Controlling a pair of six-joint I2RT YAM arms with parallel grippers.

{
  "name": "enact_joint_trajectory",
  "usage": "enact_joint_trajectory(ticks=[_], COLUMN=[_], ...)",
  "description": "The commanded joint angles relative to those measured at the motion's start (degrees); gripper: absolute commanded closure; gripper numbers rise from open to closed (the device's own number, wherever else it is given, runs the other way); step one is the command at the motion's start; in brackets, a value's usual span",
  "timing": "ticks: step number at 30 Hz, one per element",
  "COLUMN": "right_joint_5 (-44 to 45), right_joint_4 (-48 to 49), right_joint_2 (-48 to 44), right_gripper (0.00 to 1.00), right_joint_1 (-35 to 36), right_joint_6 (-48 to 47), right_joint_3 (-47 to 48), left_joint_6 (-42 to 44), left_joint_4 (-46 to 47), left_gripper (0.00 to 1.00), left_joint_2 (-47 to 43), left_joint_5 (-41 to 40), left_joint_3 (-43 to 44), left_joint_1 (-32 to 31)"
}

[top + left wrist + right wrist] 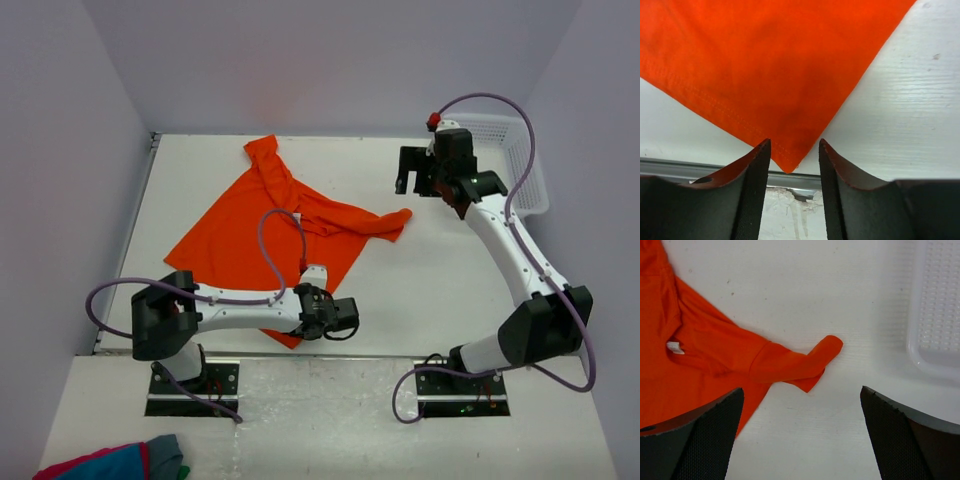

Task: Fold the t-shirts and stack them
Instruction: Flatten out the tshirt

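A bright orange t-shirt (270,220) lies crumpled and spread on the left half of the white table. My left gripper (340,318) is low at the shirt's near corner. In the left wrist view that corner (787,162) pokes between the fingertips of the left gripper (794,145), whose jaws stand partly apart with a clear gap and no grip on the cloth. My right gripper (410,180) hovers high at the back right, wide open. In the right wrist view the shirt (715,355) with its twisted sleeve end (827,347) lies ahead of the right gripper (802,392), apart from it.
A white plastic basket (520,160) stands at the back right corner, its rim (935,315) showing in the right wrist view. A red, blue and grey cloth bundle (120,462) lies off the table at the front left. The table's metal front edge (690,167) runs just behind the left fingers.
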Motion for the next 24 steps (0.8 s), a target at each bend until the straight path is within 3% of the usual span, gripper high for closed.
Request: enact_joint_trajectory(ticks=[1, 10, 24], right_joint_5=[-2.15, -1.81, -1.19], right_joint_4=[1.91, 1.39, 2.79], right_joint_2=[-4.46, -5.96, -7.1], right_gripper=[0.01, 0.01, 0.01], right_joint_1=[0.11, 0.11, 0.2], right_joint_6=[1.09, 1.79, 2.15], right_joint_3=[-1.78, -3.01, -4.95], left_joint_6=[-6.69, -6.42, -6.33], left_joint_4=[-2.88, 0.54, 5.73], left_gripper=[0.57, 0.51, 0.53], left_joint_2=[0.77, 0.42, 3.06], left_joint_5=[-1.32, 2.28, 7.65], left_joint_3=[-0.5, -3.31, -7.88], left_joint_1=[-0.43, -2.18, -4.12])
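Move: The t-shirt's near corner lies about 5 cm back of the left hand, 2 cm to its left and some 4 cm below. The metal table edge runs about 1 cm behind that corner. On the shirt, the white label is about 22 cm ahead of the left hand and 2 cm to its left, and the right sleeve end 21 cm ahead and 19 cm to its right. From the right hand, the near corner is about 32 cm back, 25 cm left and 22 cm down. Back towards its base and down at once, the left hand eases about 4 cm back and 3.5 cm lower onto the t-shirt's near corner, fingers still about half open. It tips some 5 degrees so they point more steeply down, and ends with the tips low around the corner, the left one at the hem; a touch can't be made out. ##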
